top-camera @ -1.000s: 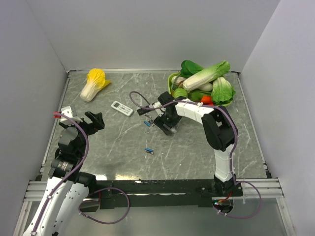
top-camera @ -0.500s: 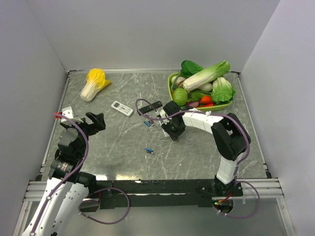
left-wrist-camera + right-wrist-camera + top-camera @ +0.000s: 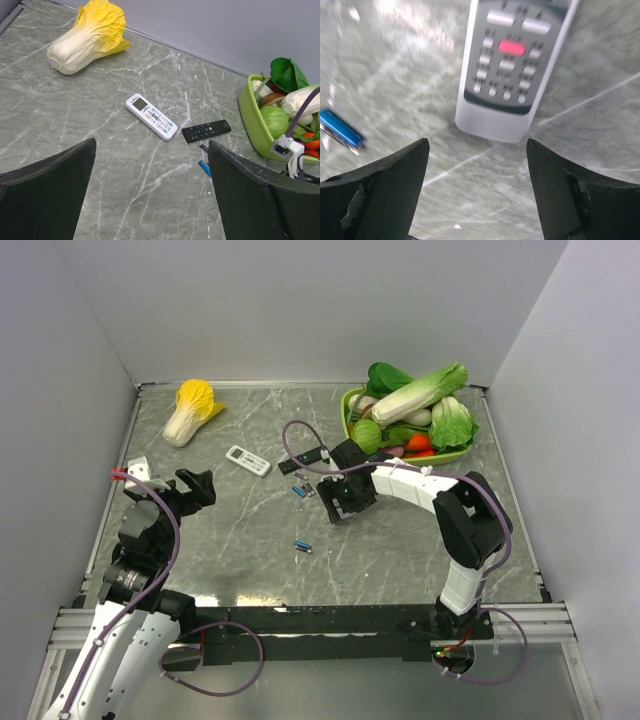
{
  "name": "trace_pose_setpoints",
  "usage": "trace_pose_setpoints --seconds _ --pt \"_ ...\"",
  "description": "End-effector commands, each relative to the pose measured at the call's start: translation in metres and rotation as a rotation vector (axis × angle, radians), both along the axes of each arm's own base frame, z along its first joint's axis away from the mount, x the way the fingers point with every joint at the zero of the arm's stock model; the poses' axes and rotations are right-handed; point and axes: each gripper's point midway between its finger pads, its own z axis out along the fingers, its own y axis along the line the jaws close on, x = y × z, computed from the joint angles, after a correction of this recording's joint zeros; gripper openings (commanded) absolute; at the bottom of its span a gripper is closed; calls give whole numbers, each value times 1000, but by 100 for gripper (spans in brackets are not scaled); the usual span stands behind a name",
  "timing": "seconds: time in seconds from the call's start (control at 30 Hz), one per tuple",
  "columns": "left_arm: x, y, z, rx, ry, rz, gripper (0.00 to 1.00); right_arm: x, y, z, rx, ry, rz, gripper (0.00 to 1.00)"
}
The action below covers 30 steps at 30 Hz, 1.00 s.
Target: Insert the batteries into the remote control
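Observation:
The remote control [image 3: 515, 65] lies face up, grey with rows of buttons and one red button, just ahead of my right gripper [image 3: 477, 192]. That gripper is open with nothing between its fingers. A blue battery [image 3: 340, 129] lies to its left. In the top view the right gripper [image 3: 340, 505] hangs low over the table and hides the remote control. Several batteries rest beside it and two more [image 3: 302, 546] nearer the front. My left gripper [image 3: 195, 485] is open and empty at the left, far from them.
A small white remote [image 3: 247, 460] and a slim black remote [image 3: 303, 459] lie behind the batteries. A yellow cabbage [image 3: 190, 410] sits at the back left. A green basket [image 3: 349, 410] of vegetables stands at the back right, close to the right arm.
The right wrist shifted a little toward the front and turned, and its cable swung. Its jaws stand open as before. The left arm has not moved.

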Motion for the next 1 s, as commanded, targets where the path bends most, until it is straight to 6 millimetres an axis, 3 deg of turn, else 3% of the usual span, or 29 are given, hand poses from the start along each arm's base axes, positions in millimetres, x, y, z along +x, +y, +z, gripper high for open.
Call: trace_pose_setpoints --seconds 0.0,0.4,0.5,0.6,0.63,0.8,0.97 --pt "0 -4 9 -14 -35 -20 97 29 15 14 32 -79 -96 86" --pt "-1 -7 10 -21 -42 -37 97 32 4 -15 -55 -65 -170 82" --pt "-1 -9 11 -23 -45 -43 97 30 0 -17 -80 -72 -177 76" --pt "-1 -10 11 -22 -45 -52 97 27 0 -14 -66 -80 -176 61" --pt "-1 -11 11 -26 -48 -55 97 26 0 -12 -58 -80 -172 51" --pt "-2 -19 13 -35 -60 -99 97 19 12 16 65 -122 -155 22" --pt "-5 -47 18 -69 -89 -244 97 6 26 63 285 -200 -160 13"
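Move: The white remote lies almost under the open right gripper. Its middle is about 6 cm ahead of the hand, 2 cm to its left and 2 cm below, with its near end closest. The blue battery pair is some 9 cm left and 6 cm back; the loose batteries are about 10 cm left and 6 cm ahead, and the black remote 9 cm left and 13 cm ahead. From the left hand, the white remote lies roughly 31 cm right, 8 cm ahead and 24 cm below. Bring the open right gripper about 2.5 cm forward, then sink it astride the white remote's near end, turning it some 10 degrees clockwise to line up. Close the fingers on the remote's two long sides, then draw it back towards the base by about 2.5 cm, rising slightly. Let the left hand, open and empty, ease 2 cm right. ##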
